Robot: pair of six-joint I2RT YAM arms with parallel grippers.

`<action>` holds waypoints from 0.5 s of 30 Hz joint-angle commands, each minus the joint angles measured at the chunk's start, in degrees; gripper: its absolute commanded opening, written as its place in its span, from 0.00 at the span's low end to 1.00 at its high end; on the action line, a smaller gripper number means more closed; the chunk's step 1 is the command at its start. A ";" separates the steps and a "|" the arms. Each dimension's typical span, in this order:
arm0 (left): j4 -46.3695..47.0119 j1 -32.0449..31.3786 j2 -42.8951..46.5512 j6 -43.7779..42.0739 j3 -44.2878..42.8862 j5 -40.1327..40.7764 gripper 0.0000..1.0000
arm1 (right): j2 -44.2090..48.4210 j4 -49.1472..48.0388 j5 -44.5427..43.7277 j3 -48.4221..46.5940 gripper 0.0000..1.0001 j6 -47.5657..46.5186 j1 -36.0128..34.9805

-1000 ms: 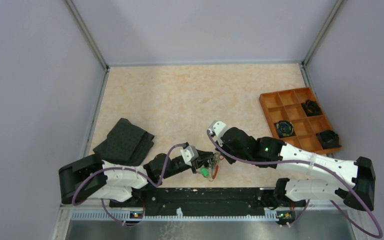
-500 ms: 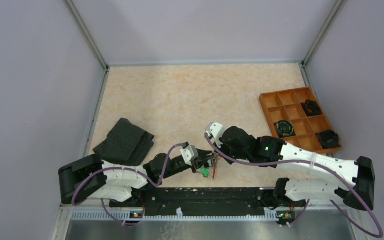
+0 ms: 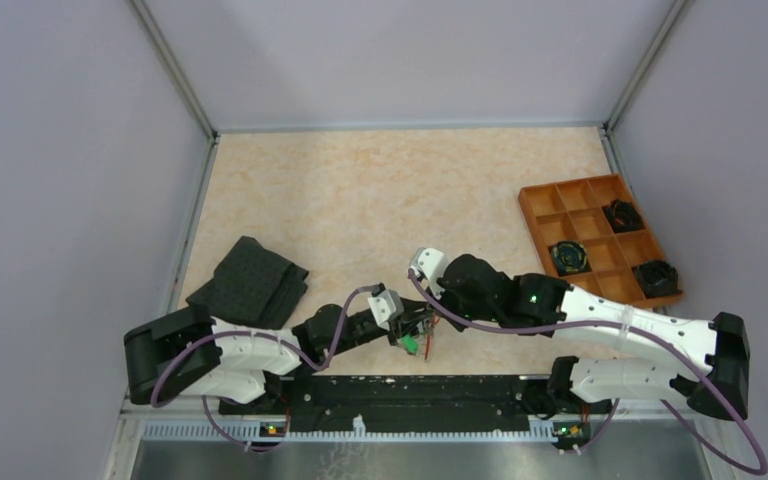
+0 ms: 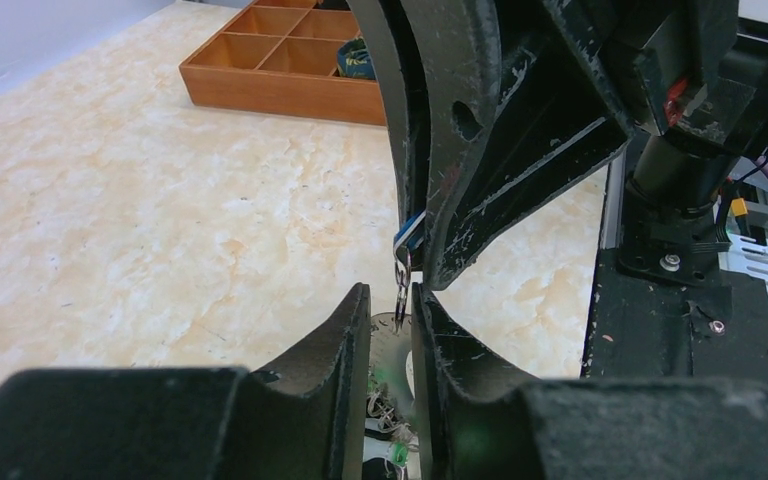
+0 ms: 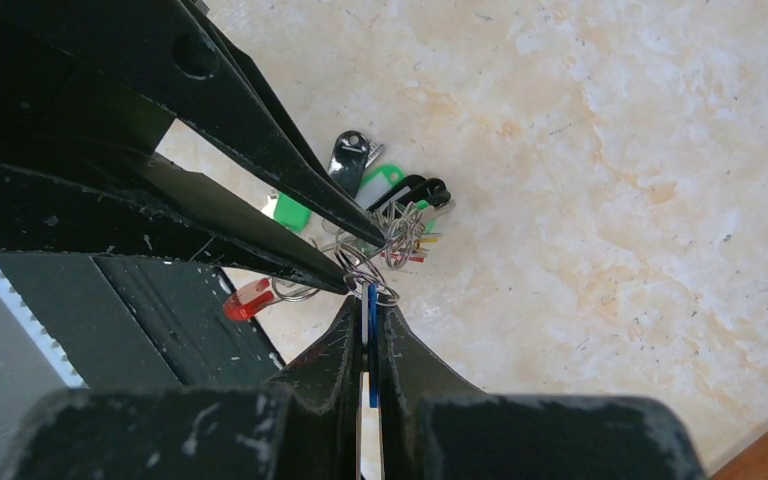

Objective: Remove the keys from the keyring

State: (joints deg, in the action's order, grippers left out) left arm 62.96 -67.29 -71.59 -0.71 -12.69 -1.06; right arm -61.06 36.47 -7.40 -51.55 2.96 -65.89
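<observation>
The keys are a bunch held above the table near the front edge; a green head (image 3: 412,345) shows in the top view. In the right wrist view I see green (image 5: 382,184) and black (image 5: 348,155) heads, a red piece (image 5: 248,300) and tangled wire of the keyring (image 5: 385,245). My right gripper (image 5: 370,300) is shut on a blue key (image 5: 371,312), and also shows in the top view (image 3: 431,312). My left gripper (image 4: 392,292) is closed to a narrow gap around a ring loop (image 4: 400,298); its fingertips (image 5: 345,278) meet the right gripper's.
An orange compartment tray (image 3: 538,203) with black coiled objects (image 3: 567,258) stands at the right. A black folded cloth (image 3: 250,283) lies at the left. The black base rail (image 3: 410,390) runs just in front of the bunch.
The right wrist has shifted slightly left. The left arm has edged right. The red arc seen beside the bunch earlier still shows in the top view.
</observation>
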 commanded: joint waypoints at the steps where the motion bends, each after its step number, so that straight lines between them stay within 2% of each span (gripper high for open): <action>1: 3.26 -0.30 -1.40 -0.92 -2.07 -1.79 0.26 | 0.66 -2.20 0.48 -2.85 0.00 -0.18 -0.82; 7: 3.32 -0.30 -2.54 -1.13 -2.54 -2.30 0.18 | 0.76 -2.37 0.32 -2.64 0.00 0.10 -1.03; 12: 3.57 -0.30 -2.85 -1.22 -2.50 -2.32 0.00 | 1.16 -2.25 -0.56 -2.51 0.00 0.41 -1.08; 15: 3.36 -0.30 -2.71 -1.21 -2.29 -1.98 0.00 | 1.33 -1.23 -3.51 -2.26 0.00 1.52 -1.08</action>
State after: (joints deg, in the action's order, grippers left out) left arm 63.07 -67.33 -73.97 -1.30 -13.65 -2.68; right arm -61.04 36.51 -7.70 -51.55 3.18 -66.28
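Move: The split ring at the blue-tagged key hangs between the left hand's open fingertips, about 1 cm to the right of that hand and level with it; the blue tag is some 2 cm right and 2 cm above. The red tag hangs roughly 5 cm back and 5 cm below, and the bunch of keys about 2 cm back and 7 cm below. From the right hand, which holds the blue tag, the ring lies about 1 cm ahead, 1 cm left and 2 cm below. The split ring is pinched from its left side: the left hand eases about 1 cm to the right and down along it, just beneath the right fingertips, while its fingers go from about a quarter open to shut on the wire. The right hand stays in place and keeps its closed grip on the blue tag, holding the ring up against this. ##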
